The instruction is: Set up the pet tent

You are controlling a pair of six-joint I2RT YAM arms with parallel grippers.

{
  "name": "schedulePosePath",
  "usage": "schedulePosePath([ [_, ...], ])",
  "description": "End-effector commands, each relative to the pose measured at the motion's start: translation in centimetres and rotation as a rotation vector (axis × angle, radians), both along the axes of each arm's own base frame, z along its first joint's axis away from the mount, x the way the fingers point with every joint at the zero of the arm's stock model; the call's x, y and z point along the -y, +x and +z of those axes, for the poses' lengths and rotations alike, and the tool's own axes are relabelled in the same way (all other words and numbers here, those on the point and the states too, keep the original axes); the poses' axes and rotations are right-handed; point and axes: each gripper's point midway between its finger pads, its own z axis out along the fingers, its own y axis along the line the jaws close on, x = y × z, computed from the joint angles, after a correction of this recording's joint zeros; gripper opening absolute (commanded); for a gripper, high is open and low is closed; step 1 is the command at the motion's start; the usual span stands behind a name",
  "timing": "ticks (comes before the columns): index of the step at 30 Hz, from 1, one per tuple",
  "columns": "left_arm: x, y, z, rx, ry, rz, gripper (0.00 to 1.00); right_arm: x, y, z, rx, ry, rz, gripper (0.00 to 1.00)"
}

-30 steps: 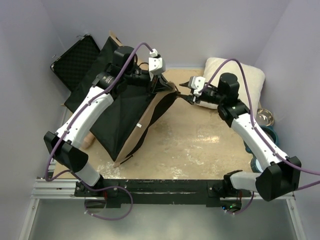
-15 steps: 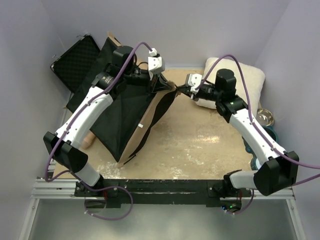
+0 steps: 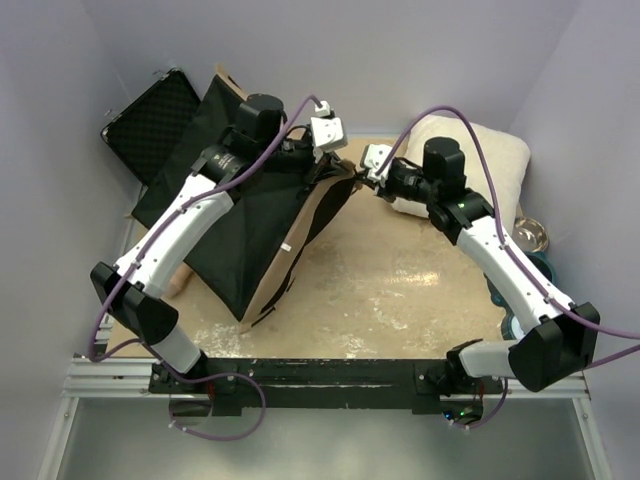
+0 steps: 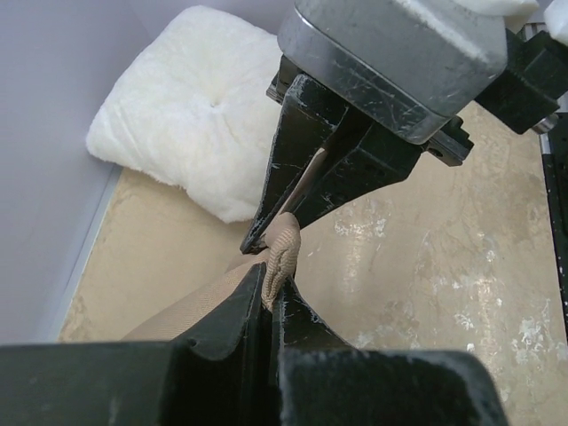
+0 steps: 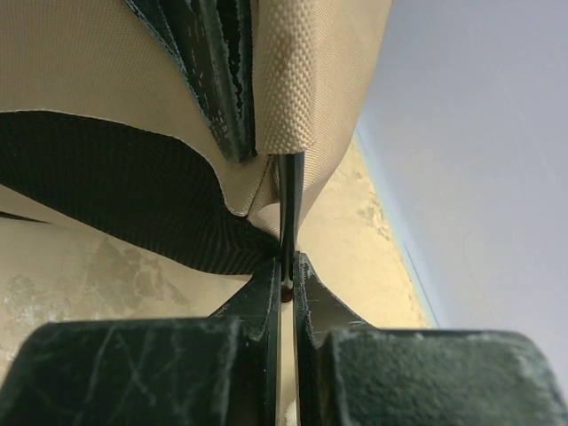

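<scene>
The pet tent (image 3: 255, 225) lies collapsed at the left of the floor, black underside up with tan edges. Its right corner is lifted at the middle back, and both grippers meet there. My left gripper (image 3: 336, 168) (image 4: 271, 297) is shut on a tan webbing tab (image 4: 281, 257) at that corner. Facing it from the right, my right gripper (image 3: 360, 178) (image 5: 286, 266) is shut on a thin black pole end (image 5: 289, 209) that runs up under the tan webbing (image 5: 284, 80). The doorway and pompom are out of view.
A white fluffy cushion (image 3: 485, 160) (image 4: 191, 98) lies at the back right, behind the right arm. An open black foam-lined case (image 3: 150, 120) leans in the back left corner. Bowls (image 3: 530, 235) stand by the right wall. Bare beige floor (image 3: 400, 290) spreads in front.
My right gripper has shut on the pole end at the lifted tent corner. The left arm has carried the corner slightly to the right, still shut on it.
</scene>
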Motion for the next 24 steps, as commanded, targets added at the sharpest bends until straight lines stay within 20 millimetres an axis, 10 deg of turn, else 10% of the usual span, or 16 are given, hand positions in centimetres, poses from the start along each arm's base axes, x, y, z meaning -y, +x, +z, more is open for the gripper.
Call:
schedulePosePath([
  [1, -0.5, 1.2, -5.0, -0.077, 0.133, 0.041, 0.05, -1.3, -1.9, 6.3, 0.126, 0.098, 0.068, 0.0],
  [7, -2.3, 1.3, 5.0, -0.073, -0.155, 0.028, 0.86, 1.0, -0.6, 6.4, 0.121, 0.136, -0.051, 0.0],
  [14, -11.5, 2.6, 16.9, 0.089, -0.407, 0.159, 0.9, 5.0, 1.8, 6.2, 0.095, 0.147, -0.197, 0.0],
  [24, -16.4, 1.1, 15.2, 0.181, -0.395, 0.271, 0.91, 6.5, 1.8, 5.5, 0.0, 0.202, -0.213, 0.0],
])
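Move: The left fingers are already shut on the tent's corner, so the corner lies at their tips. The right fingers hold the pole end there, with the corner only about 3 cm to their left and 2 cm above. The tent's dark panel slopes away some 24 cm to the left of the left hand, about 2 cm nearer the base and 14 cm lower. From the right hand, the white pillow lies roughly 29 cm to the right, 15 cm farther out and 26 cm below. The left hand opens wide, lets go of the tent's corner and swings away over the dark panel, about 16 cm left and as much up, bowing some 6 cm forward before coming most of the way back, while its fingers tip upward and turn counter-clockwise. The right hand keeps its pinch on the pole end, first lifting about 4 cm and then drawing some 7 cm right and a little forward towards the pillow, with a slight clockwise turn. ##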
